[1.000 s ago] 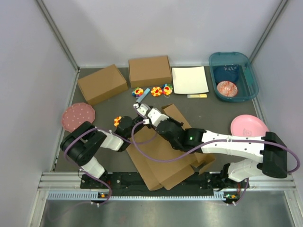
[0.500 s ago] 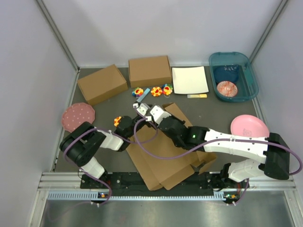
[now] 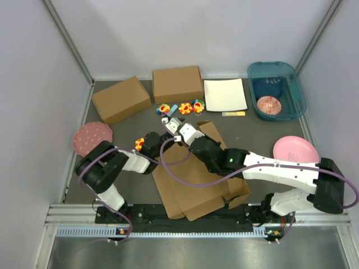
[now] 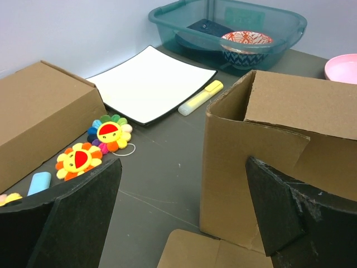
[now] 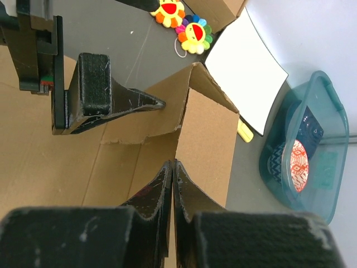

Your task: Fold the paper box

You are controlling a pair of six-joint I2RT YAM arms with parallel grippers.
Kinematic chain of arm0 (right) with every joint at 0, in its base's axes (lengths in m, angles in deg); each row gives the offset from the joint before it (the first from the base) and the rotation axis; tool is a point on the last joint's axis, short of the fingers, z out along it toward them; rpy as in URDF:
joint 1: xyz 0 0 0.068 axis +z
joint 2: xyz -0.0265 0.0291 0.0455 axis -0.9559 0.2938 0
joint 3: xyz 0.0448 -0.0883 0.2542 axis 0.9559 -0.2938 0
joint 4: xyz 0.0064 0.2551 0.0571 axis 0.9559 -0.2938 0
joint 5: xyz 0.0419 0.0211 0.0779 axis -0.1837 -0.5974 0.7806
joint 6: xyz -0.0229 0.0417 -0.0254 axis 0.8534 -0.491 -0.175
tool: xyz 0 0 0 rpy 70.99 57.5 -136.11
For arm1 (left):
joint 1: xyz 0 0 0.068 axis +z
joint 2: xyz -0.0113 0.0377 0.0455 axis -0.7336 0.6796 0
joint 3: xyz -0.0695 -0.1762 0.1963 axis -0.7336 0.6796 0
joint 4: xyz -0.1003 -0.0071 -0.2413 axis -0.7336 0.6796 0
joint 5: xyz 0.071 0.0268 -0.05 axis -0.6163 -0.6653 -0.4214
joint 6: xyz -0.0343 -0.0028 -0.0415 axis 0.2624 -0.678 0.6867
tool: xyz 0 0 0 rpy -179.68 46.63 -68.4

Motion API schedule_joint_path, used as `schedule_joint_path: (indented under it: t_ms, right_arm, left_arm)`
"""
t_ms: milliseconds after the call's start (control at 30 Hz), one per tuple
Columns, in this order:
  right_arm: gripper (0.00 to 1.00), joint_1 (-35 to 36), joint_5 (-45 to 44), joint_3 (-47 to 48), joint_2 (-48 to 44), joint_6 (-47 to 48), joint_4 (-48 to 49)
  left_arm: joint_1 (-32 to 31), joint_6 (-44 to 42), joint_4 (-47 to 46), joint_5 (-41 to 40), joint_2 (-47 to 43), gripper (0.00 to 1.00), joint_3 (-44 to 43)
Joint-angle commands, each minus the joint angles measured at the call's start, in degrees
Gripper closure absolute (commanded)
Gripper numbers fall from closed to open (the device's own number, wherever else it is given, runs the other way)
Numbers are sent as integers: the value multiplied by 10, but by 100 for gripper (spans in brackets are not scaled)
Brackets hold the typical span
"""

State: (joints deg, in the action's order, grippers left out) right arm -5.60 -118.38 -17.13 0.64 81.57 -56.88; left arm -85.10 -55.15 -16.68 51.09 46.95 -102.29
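The paper box [image 3: 190,188] is a brown die-cut cardboard sheet lying mid-table, with its far flaps standing up as a corner [image 4: 268,145] [image 5: 206,134]. My left gripper [image 3: 165,128] [image 4: 184,162] is open at the sheet's far left corner, nothing between its fingers; the raised flap stands just in front of its right finger [image 4: 279,206]. My right gripper [image 3: 188,134] [image 5: 172,163] is shut and holds the cardboard, its tips at the crease where the two raised flaps meet. The left gripper's finger [image 5: 111,103] shows on the other side of that flap.
Two closed brown boxes [image 3: 120,99] [image 3: 177,84] and a white sheet [image 3: 224,94] line the back. A teal bin [image 3: 294,92] holds a patterned bowl. Flower toys [image 3: 185,108], a yellow marker [image 3: 233,114], a pink plate [image 3: 294,150] and a dotted pink plate [image 3: 92,138] lie around.
Both grippers have moved a little toward the back right, and the cardboard sheet has slid and turned slightly with them. Neither gripper's state has changed.
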Motion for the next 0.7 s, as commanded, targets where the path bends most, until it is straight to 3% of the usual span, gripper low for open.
schedule_joint_path:
  t_ms: [0, 100, 333, 433, 533, 667]
  right_arm:
    - [100, -6, 26, 1, -15, -6, 6]
    - [100, -9, 29, -1, -14, -6, 6]
    - [99, -13, 6, 11, -17, 0, 6]
    - [78, -12, -9, 22, -16, 7, 6]
    - [65, -13, -29, 28, -13, 17, 6]
    - [57, -13, -48, 30, -11, 28, 5]
  left_arm:
    - [0, -18, -44, 37, 17, 3, -13]
    - [1, -12, -47, 43, 22, 9, -11]
    - [0, 0, -58, 26, 21, 7, 2]
    - [-1, 1, -58, 23, 19, 6, 5]
    - [-1, 0, -59, 22, 18, 6, 7]
    - [-1, 0, -62, 19, 15, 6, 11]
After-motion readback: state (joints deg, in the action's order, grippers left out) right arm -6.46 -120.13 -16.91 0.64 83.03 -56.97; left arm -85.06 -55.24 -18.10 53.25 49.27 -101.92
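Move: The right hand's shut fingertips are on the free edge of the box's side panel. The box's corner tab stands about 5 cm ahead of this hand and 4 cm to its left, 2 cm lower, while the yellow marker is on the table some 16 cm ahead and 12 cm right. From the open left hand that tab is roughly 3 cm back and 4 cm right, near its closer finger; the nearer flower toy lies about 14 cm straight ahead, 13 cm down. Shut on the side panel's edge at first, the right fingers stay nearly still, then open a little under half way and let the edge go, the hand easing barely 1 cm to the right and forward. The left hand's near finger stays against the corner tab as that hand sinks about 1.5 cm, its fingers almost fully open throughout. ##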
